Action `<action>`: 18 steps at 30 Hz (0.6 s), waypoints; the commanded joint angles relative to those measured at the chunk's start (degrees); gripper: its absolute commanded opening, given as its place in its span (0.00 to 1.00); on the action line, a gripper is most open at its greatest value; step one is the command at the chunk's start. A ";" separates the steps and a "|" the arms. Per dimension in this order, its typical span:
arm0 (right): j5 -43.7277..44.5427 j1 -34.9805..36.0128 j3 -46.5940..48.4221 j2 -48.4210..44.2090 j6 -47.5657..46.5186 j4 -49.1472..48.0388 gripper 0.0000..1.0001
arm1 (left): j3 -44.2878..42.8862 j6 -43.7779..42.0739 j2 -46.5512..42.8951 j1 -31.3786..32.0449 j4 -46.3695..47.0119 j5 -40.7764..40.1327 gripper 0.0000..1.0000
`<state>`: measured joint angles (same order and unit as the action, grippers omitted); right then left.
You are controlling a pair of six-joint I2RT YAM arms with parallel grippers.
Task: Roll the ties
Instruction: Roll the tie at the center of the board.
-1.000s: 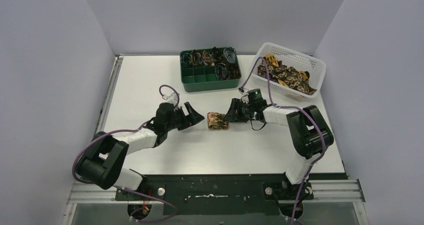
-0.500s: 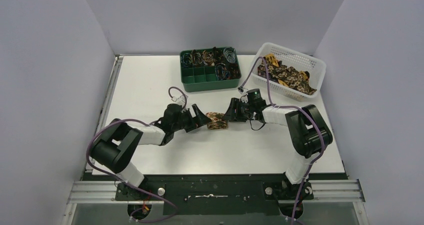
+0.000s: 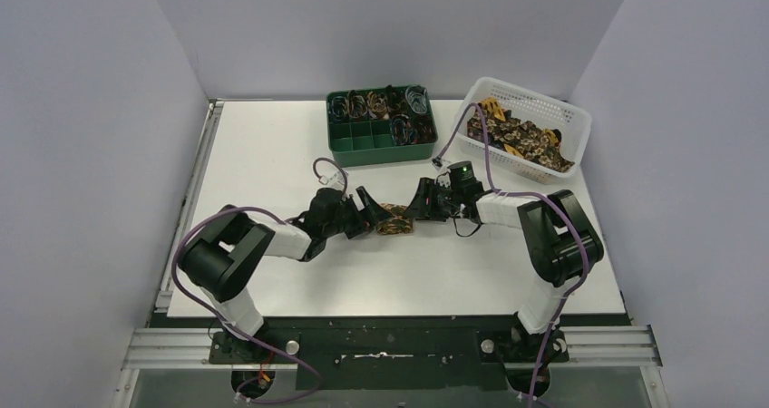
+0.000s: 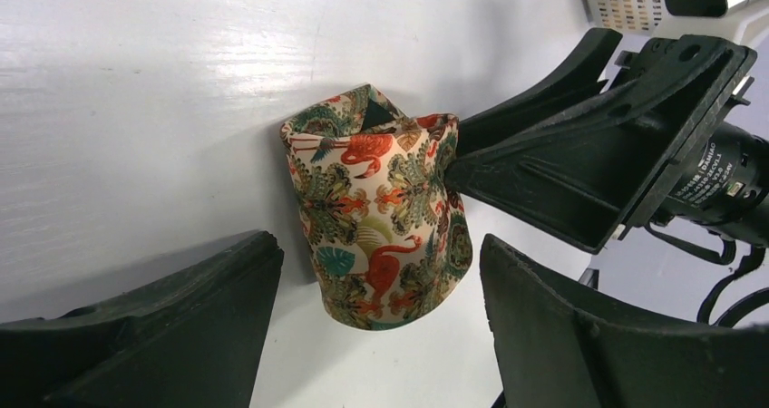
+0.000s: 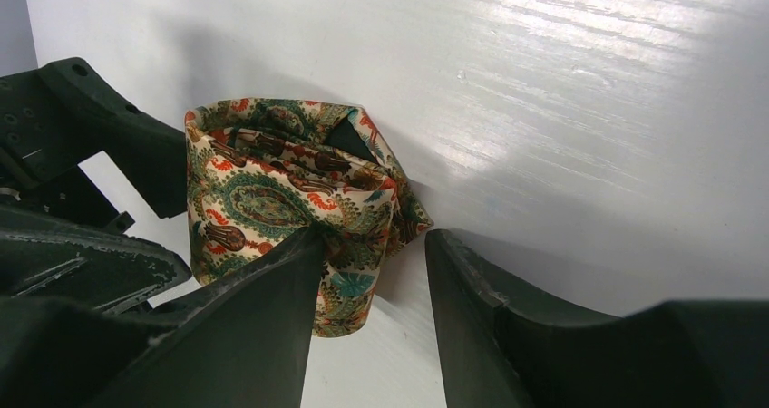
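One tie, in a cream, green and orange print, sits coiled on the white table between the two arms. In the left wrist view the tie stands on its edge. My left gripper is open, and its two fingers flank the coil's near end without touching it. From the right, my right gripper is shut on the tie. One finger presses into the folds and the other sits at the outer edge. From above, the left gripper and right gripper face each other across the coil.
A green compartment box stands at the back centre, holding coiled ties and thin coloured loops. A white basket at the back right holds a heap of loose ties. Grey walls enclose the table on three sides.
My left arm has swung right, up to the coil, so its open fingers now stand on either side of it. The right gripper and the tie have not moved.
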<state>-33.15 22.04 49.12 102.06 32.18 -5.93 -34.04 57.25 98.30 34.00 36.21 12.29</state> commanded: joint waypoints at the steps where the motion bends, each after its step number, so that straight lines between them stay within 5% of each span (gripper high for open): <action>1: 4.32 -0.74 -2.75 3.26 -1.77 3.89 0.47 | -0.13 2.51 2.20 1.35 3.13 -4.07 0.77; 11: 2.56 -2.03 -3.59 3.04 -1.51 3.37 0.47 | -1.15 1.97 5.31 3.71 3.26 -4.80 0.52; 18: -3.95 -2.87 -0.73 -0.20 -2.54 4.16 0.54 | -6.67 -5.85 2.03 3.79 -9.52 -7.22 0.49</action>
<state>-36.80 19.86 48.07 102.00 32.25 -7.60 -37.65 57.21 102.59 37.50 35.81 7.73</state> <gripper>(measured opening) 0.520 0.494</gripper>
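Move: Just off the left fingertips, the tie roll's middle is about 4 cm to their right, 1 cm ahead and 2 cm lower; the right hand already has the roll's right end between its fingers, the middle some 4 cm to its left, level fore and aft and 1 cm lower. From the left hand, the green box is straight ahead, roughly 26 cm out. From the right hand, the white basket lies around 24 cm right and 23 cm farther out. Easing about 2 cm to the right and then 1 cm down onto the roll's left part, the left hand narrows its wide-open fingers to about half, until they touch the printed fabric from both sides. The right hand stays at the roll's right end, its fingers around it, drifting only about half a centimetre to the right. ##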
